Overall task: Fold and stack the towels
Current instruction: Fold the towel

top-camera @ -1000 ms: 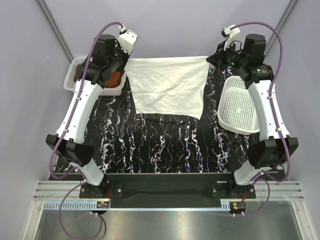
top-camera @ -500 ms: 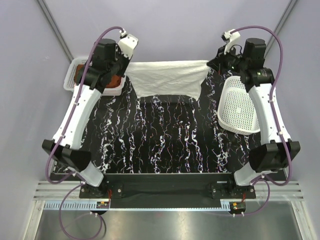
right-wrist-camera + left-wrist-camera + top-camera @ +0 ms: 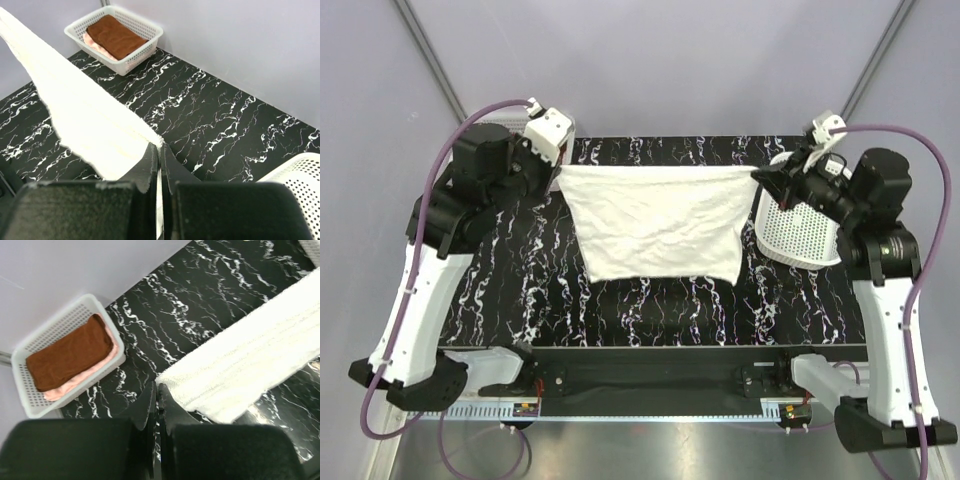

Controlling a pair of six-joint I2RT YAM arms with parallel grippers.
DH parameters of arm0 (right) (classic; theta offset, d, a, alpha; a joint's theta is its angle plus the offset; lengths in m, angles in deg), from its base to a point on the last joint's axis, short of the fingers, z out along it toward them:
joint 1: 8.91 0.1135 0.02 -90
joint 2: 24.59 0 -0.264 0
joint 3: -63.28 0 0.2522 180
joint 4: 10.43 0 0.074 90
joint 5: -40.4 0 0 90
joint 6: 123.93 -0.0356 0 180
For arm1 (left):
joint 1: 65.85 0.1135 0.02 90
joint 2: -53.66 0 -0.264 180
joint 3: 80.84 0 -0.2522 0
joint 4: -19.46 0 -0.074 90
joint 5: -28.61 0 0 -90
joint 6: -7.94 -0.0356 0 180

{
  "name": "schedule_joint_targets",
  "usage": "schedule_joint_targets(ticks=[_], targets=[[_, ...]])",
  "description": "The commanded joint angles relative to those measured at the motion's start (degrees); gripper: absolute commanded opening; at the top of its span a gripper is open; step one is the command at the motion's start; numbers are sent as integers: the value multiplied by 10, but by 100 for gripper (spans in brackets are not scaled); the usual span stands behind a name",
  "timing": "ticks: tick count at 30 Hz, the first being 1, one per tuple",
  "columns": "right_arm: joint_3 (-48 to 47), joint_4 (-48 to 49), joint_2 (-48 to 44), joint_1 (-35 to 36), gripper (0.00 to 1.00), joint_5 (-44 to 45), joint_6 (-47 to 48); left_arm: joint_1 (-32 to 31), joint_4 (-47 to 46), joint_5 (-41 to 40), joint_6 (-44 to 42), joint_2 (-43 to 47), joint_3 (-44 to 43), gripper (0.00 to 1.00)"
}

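Observation:
The white towel (image 3: 660, 220) hangs spread out above the black marble table (image 3: 650, 310), stretched between both grippers. My left gripper (image 3: 561, 172) is shut on its upper left corner, and the jaws pinch the towel's edge (image 3: 250, 365) in the left wrist view (image 3: 158, 387). My right gripper (image 3: 756, 176) is shut on the upper right corner, with the cloth (image 3: 80, 110) running away from the closed jaws (image 3: 160, 146). The rust-brown towel (image 3: 70, 352) lies folded on the pale pink towel (image 3: 82, 381) inside a white mesh basket (image 3: 55, 322), seen also in the right wrist view (image 3: 145, 31).
An empty white mesh basket (image 3: 800, 225) stands tilted at the table's right side, just behind my right gripper. The basket with the folded towels sits at the far left corner, hidden under my left arm in the top view. Grey walls enclose the table.
Both arms have risen and drawn back toward the near side. The white towel has swung toward the near side and now hangs flat between the grippers.

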Motion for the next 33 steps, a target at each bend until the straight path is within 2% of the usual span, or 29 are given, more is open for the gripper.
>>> schedule_joint_targets(ticks=[1,5,8,10,11,12,14,15,16,17,18,21,24,29,33], targets=[[38,9,-16,-5,0,16,-15,2,17,27,13,5,20,0],[99,67,20,-5,0,11,-21,3,-11,14,18,-39,79,0],[148,130,59,-5,0,13,-32,9,-75,5,3,-100,135,0],[146,179,137,-5,0,10,-34,39,-121,25,-4,-141,139,0],[134,184,171,-5,0,7,-29,54,-133,37,-5,-197,132,0],[119,190,242,-5,0,1,-24,68,-155,49,1,-224,120,0],[62,190,316,-5,0,0,6,108,-176,78,3,-290,77,0],[36,171,389,-5,0,1,18,117,-196,81,8,-357,57,0],[-20,160,425,-6,0,4,27,125,-195,103,9,-390,34,0],[-49,141,491,-6,0,9,45,134,-187,103,8,-422,-30,0],[-78,131,522,-7,0,7,53,136,-165,99,-3,-484,-60,0],[-216,93,626,-9,0,10,77,141,-145,95,-22,-569,-160,0],[-281,78,696,-9,0,16,92,145,-147,92,-29,-606,-218,0],[-342,83,745,-10,0,29,115,145,-192,64,-45,-597,-184,0],[-343,85,754,-11,0,36,119,146,-213,52,-51,-566,-145,0]])
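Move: Each hand already holds a far corner of the white towel, which hangs stretched between them, its middle some 16 cm inward and 15 cm below each. The corners' landing place is bare table roughly 28 cm ahead of and 37 cm below the left hand, and about 30 cm ahead of and 38 cm below the right. The brown-towel basket is some 39 cm ahead and 24 cm left of the left hand; the empty basket is about 20 cm ahead and 20 cm right of the right hand. Keeping the white towel's two far corners pinched in shut fingers, both hands swoop together down about 33 cm and forward nearly 30 cm, carrying the far edge out over the table towards the wall. Both wrists tip some 30 degrees downward; the last few centimetres run level, easing to a stop low over the marble. ##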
